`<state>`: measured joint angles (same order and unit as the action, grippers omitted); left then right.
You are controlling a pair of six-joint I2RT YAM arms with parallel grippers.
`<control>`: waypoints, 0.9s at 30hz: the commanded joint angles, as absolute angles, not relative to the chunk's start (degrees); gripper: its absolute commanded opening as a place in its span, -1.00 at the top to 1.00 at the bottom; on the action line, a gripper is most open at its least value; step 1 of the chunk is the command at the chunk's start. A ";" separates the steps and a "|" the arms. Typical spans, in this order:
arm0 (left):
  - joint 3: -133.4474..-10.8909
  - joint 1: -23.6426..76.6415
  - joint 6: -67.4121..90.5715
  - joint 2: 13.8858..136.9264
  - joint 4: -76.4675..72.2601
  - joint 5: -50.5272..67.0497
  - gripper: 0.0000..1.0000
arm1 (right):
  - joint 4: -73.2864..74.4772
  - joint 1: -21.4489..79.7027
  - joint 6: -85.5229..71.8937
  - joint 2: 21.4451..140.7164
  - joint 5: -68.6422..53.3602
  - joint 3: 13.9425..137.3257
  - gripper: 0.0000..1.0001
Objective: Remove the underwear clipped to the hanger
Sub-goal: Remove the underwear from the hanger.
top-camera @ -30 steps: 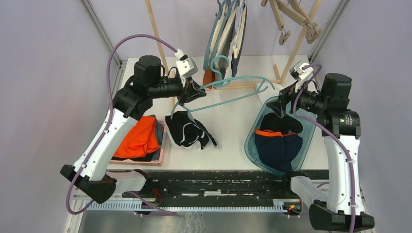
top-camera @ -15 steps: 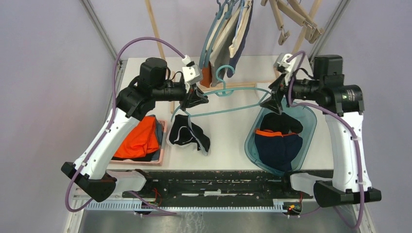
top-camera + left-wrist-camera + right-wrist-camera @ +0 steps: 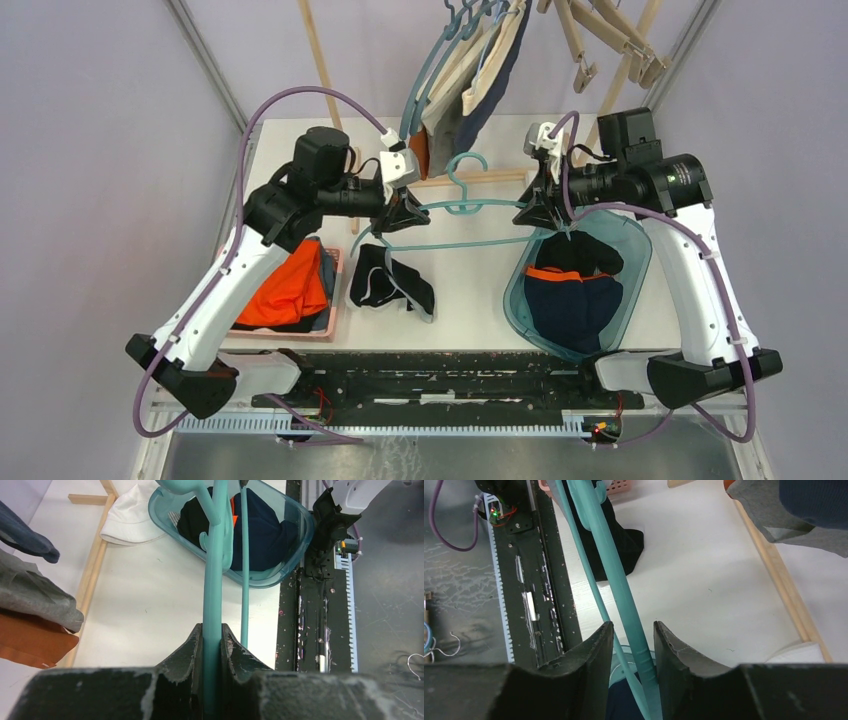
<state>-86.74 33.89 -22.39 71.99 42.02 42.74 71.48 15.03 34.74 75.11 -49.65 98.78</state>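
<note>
A teal hanger (image 3: 470, 206) is held level over the table between my two arms. My left gripper (image 3: 404, 212) is shut on its left part, and the bar (image 3: 215, 555) is pinched between both fingers. My right gripper (image 3: 540, 212) straddles the right end. The bar (image 3: 609, 545) lies against one finger, with a gap to the other finger (image 3: 594, 650). Black underwear with white trim (image 3: 390, 285) hangs below the hanger's left end and partly rests on the table. Its clip is not clear. More underwear, navy, black and orange (image 3: 572, 290), lies in the teal bin (image 3: 515, 290).
A pink tray (image 3: 334, 300) with a folded orange cloth (image 3: 285, 290) sits at the left. Garments on teal hangers (image 3: 470, 70) hang from a wooden rack at the back, with wooden clip hangers (image 3: 600, 40) at the back right. A white cloth (image 3: 125, 520) lies behind the bin.
My left gripper moved slightly towards the front. My right gripper moved left from over the bin to the hanger's right end, and its jaws narrowed round the bar. The black underwear shifted slightly towards the front.
</note>
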 commanded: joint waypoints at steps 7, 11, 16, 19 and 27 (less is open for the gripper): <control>-84.92 34.11 -26.72 68.69 40.95 44.45 0.94 | 74.21 15.32 39.94 76.33 -55.03 99.55 0.68; -83.87 34.08 -27.43 68.02 40.96 45.02 0.94 | 72.40 15.29 39.87 74.77 -54.61 97.53 0.97; -81.42 34.06 -27.33 65.76 38.80 44.86 0.86 | 67.50 14.85 38.21 71.62 -52.27 93.61 0.97; -80.17 34.01 -26.48 64.22 37.48 44.82 0.47 | 65.16 13.91 37.32 69.71 -52.07 91.80 0.97; -78.84 33.49 -23.12 61.32 34.83 43.06 -0.50 | 61.89 11.45 36.74 65.11 -50.36 89.29 0.97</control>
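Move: My left hand already pinches the left shoulder of the teal hanger, whose middle is about 8 cm to its right and 3 cm back. My right hand has the other shoulder between half-open fingers; the hanger's middle lies some 9 cm left and 3 cm back. The black underwear hangs roughly 13 cm back, 6 cm left and 12 cm below my left hand. The blue basket is around 15 cm right, 15 cm back and 25 cm below my right hand. I shut my right fingers onto the hanger's right shoulder, easing about 1.5 cm down and 1 cm back, then carry it some 2 cm right. My left hand keeps its pinch while sinking about 2 cm, then opens wide, lets go, and comes back up while drawing some 3 cm back and left along the hanger towards its left end. ##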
